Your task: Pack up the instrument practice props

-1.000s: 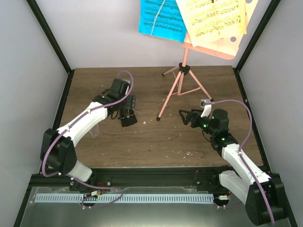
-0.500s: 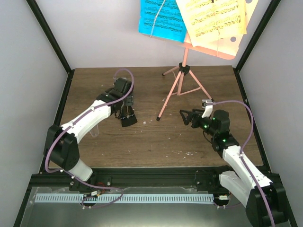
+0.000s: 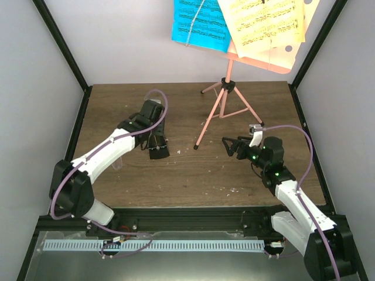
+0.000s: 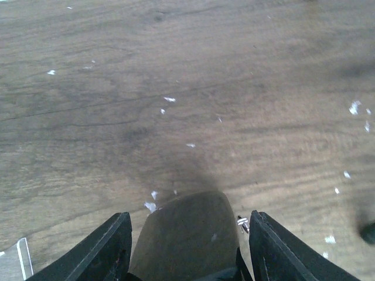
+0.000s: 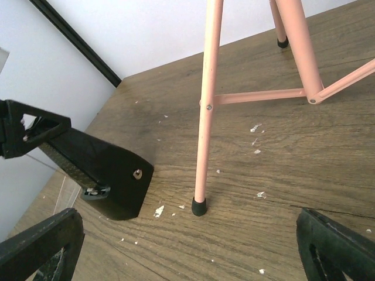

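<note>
The small black pyramid metronome (image 3: 159, 149) stands on the wooden table left of centre. My left gripper (image 3: 154, 139) comes down over it, one jaw on each side. In the left wrist view the metronome (image 4: 184, 234) fills the space between the fingers (image 4: 117, 246), and a narrow gap shows on its right side. The salmon-pink music stand (image 3: 226, 99) stands at the back, carrying a blue sheet (image 3: 201, 23) and yellow sheets (image 3: 266, 23). My right gripper (image 3: 229, 144) is wide open and empty. It faces the stand's near leg (image 5: 205, 117) and the metronome (image 5: 111, 175).
A clear plastic piece (image 3: 117, 163) lies under my left arm. White flecks are scattered over the table (image 3: 193, 175). Black frame posts (image 3: 61, 44) and white walls close in the left, right and back sides.
My left gripper's jaws have narrowed around the metronome and the wrist has shifted slightly over it. The right arm has barely moved and stays wide open.
</note>
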`<state>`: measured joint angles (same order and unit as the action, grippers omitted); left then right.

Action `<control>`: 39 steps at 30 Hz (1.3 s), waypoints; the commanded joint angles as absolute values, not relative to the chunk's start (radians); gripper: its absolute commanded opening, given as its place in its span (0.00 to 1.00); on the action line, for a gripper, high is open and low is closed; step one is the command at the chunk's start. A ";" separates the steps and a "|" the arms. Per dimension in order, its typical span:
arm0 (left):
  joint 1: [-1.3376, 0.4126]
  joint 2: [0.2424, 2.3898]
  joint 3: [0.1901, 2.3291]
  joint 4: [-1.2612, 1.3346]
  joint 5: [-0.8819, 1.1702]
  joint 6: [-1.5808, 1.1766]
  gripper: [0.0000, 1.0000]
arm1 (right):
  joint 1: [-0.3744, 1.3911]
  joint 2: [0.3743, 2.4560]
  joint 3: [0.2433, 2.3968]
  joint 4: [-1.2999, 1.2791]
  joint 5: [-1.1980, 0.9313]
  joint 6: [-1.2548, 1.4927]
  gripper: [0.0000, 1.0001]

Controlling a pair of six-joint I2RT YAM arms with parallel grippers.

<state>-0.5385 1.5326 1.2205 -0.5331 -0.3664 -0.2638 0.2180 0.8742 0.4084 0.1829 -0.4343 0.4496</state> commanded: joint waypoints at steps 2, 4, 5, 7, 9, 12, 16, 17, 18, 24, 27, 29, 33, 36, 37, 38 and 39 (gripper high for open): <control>-0.550 1.412 1.130 -0.574 -0.170 -0.145 0.48 | 0.212 0.873 0.433 0.170 -0.448 0.452 1.00; -0.552 1.379 1.111 -0.576 -0.065 -0.123 0.48 | 0.213 0.871 0.434 0.170 -0.462 0.453 1.00; -0.556 1.369 1.109 -0.589 -0.016 -0.116 0.48 | 0.214 0.871 0.433 0.172 -0.470 0.452 1.00; -0.568 1.360 1.110 -0.602 0.045 -0.109 0.47 | 0.214 0.871 0.431 0.178 -0.490 0.445 1.00; -0.600 1.357 1.109 -0.609 0.084 -0.092 0.47 | 0.213 0.870 0.431 0.182 -0.514 0.426 1.00; -0.674 1.364 1.105 -0.611 0.107 -0.064 0.46 | 0.215 0.861 0.430 0.185 -0.545 0.405 1.00; -0.801 1.376 1.113 -0.600 0.085 -0.012 0.45 | 0.228 0.841 0.418 0.203 -0.582 0.376 1.00; -0.824 1.379 1.114 -0.595 0.082 -0.003 0.45 | 0.233 0.836 0.414 0.211 -0.591 0.365 1.00; -0.841 1.385 1.116 -0.586 0.084 0.006 0.45 | 0.239 0.835 0.408 0.218 -0.599 0.354 1.00; -0.905 1.421 1.144 -0.579 0.066 0.038 0.62 | 0.261 0.834 0.396 0.294 -0.710 0.332 1.00; -0.920 1.414 1.157 -0.583 0.046 0.039 0.77 | 0.274 0.837 0.383 0.341 -0.744 0.343 1.00; -0.922 1.391 1.173 -0.583 0.046 0.028 0.81 | 0.284 0.839 0.380 0.359 -0.747 0.347 1.00; -0.922 1.298 1.190 -0.565 0.042 -0.002 0.87 | 0.310 0.846 0.404 0.372 -0.762 0.345 1.00; -0.914 1.210 1.201 -0.561 0.025 -0.020 0.99 | 0.361 0.870 0.440 0.362 -0.752 0.319 1.00; -0.900 1.188 1.210 -0.573 0.025 -0.023 1.00 | 0.389 0.880 0.454 0.355 -0.733 0.300 1.00; -0.874 1.168 1.222 -0.589 0.036 -0.030 1.00 | 0.426 0.890 0.467 0.346 -0.706 0.279 1.00; -0.838 1.154 1.236 -0.611 0.060 -0.042 1.00 | 0.461 0.900 0.476 0.344 -0.679 0.260 1.00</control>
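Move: The metronome stands upright in the left hand's grip near its top, its middle about 9 cm straight below that hand; it is bound for bare table some 16 cm back and 15 cm right. The nearest music stand foot is 21 cm to that hand's right and 3 cm ahead; the clear cover, 24 cm left, 3 cm back. From the right hand the metronome is 33 cm left, 9 cm ahead. Keeping its hold on the metronome's top, the left hand slides it upright along the table, about 16 cm back and 15 cm right, turning it some 50 degrees clockwise, then opens wide, comes free and rises. The right hand, open throughout, swings left, back and slightly up towards the metronome, its fingers turning counter-clockwise and tipping up, without touching it. ##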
